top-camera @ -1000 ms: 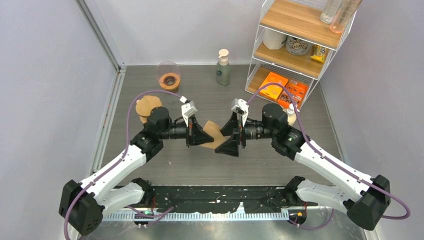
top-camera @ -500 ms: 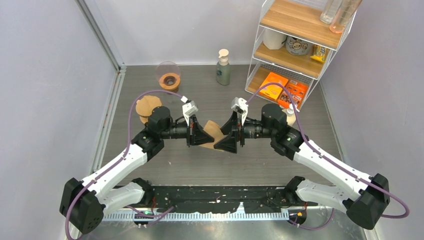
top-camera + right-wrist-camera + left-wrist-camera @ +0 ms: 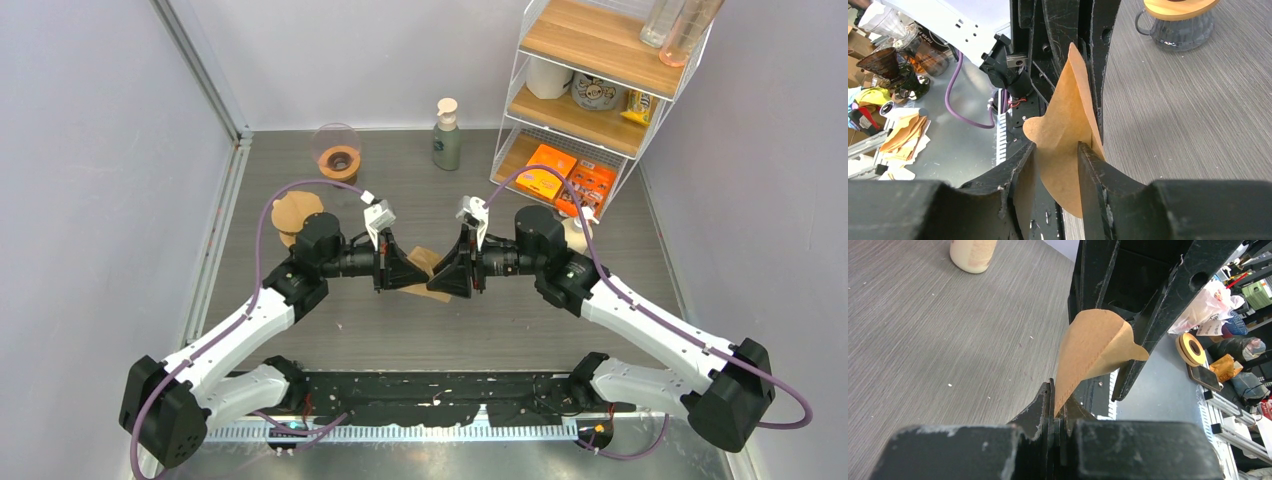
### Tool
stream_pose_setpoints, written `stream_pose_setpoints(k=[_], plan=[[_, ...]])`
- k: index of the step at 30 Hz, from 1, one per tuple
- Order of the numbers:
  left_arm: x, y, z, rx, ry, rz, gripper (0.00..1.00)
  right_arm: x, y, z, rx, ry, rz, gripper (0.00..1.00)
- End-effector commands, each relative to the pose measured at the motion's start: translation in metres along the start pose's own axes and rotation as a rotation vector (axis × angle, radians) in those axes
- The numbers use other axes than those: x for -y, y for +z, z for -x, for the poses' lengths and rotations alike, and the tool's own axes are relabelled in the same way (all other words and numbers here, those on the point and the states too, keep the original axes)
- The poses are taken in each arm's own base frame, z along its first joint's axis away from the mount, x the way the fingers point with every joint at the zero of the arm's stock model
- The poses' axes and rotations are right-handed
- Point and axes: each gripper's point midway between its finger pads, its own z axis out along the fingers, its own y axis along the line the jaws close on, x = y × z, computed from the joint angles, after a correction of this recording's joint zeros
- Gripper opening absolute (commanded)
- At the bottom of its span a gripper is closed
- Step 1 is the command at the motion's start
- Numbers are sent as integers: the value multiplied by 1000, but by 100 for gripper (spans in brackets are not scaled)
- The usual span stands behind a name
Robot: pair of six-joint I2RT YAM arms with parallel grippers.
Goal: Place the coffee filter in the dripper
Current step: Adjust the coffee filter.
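The brown paper coffee filter [image 3: 428, 264] hangs in the air over the middle of the table, between my two grippers. My left gripper [image 3: 1054, 390] is shut on the filter's [image 3: 1093, 345] pointed end. From the other side, my right gripper [image 3: 1057, 150] has its jaws on either side of the filter's [image 3: 1065, 115] wide rim, with a gap left between them. Both grippers meet tip to tip, left [image 3: 420, 271] and right [image 3: 433, 284]. The glass dripper [image 3: 338, 158] with a brown collar stands at the back left, far from both.
A glass vessel with a wooden top [image 3: 297, 213] stands beside the left arm. A pump bottle [image 3: 447, 135] is at the back, a wire shelf [image 3: 590, 95] with boxes at the back right, and a small cream bottle [image 3: 582, 229] by the right arm.
My right gripper has slid left onto the filter's rim and its jaws have narrowed a lot. The left gripper and the filter have stayed in place.
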Motion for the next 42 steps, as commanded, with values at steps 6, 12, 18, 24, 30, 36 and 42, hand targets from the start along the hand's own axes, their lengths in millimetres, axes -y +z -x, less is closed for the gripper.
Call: stream_pose_setpoints(k=[6,12,18,24,30,36,42], plan=[[19,-3,19,50,99,-67,0,4,-1,22,67,-63,-48,34],[16,-4,18,53,102,-44,0,13,-5,24,79,-74,-109,31],[15,-4,18,53,101,-40,0,15,-7,20,69,-92,-116,20],[12,-4,16,51,98,-27,0,1,-9,20,71,-159,-46,6],[21,-4,9,27,129,-97,0,-8,-9,18,69,-229,18,5],[23,-7,7,30,150,-105,12,-9,-9,16,51,-279,35,5],[22,-12,10,44,150,-53,76,3,-16,3,-13,-566,26,5]])
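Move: Between the two hands, the coffee filter is pinched at one edge by the left fingers, its middle about 3 cm to their right and 1 cm ahead at about the same height. For the right hand it lies some 2 cm left and 1 cm ahead, already between the half-open fingers. From the left hand, the filled dripper on its carafe stands roughly 15 cm ahead and 27 cm left, the empty dripper about 29 cm ahead and 20 cm left, both some 12 cm lower. Closing its fingers around the coffee filter, the right hand eases about 2 cm forward, then most of the way back, and pinches the paper while rolling some 15 degrees, its forward side rising. Only once that grip is shut do the left fingers open wide, the left hand slipping about 1.5 cm back and slightly up as it lets the filter go. ##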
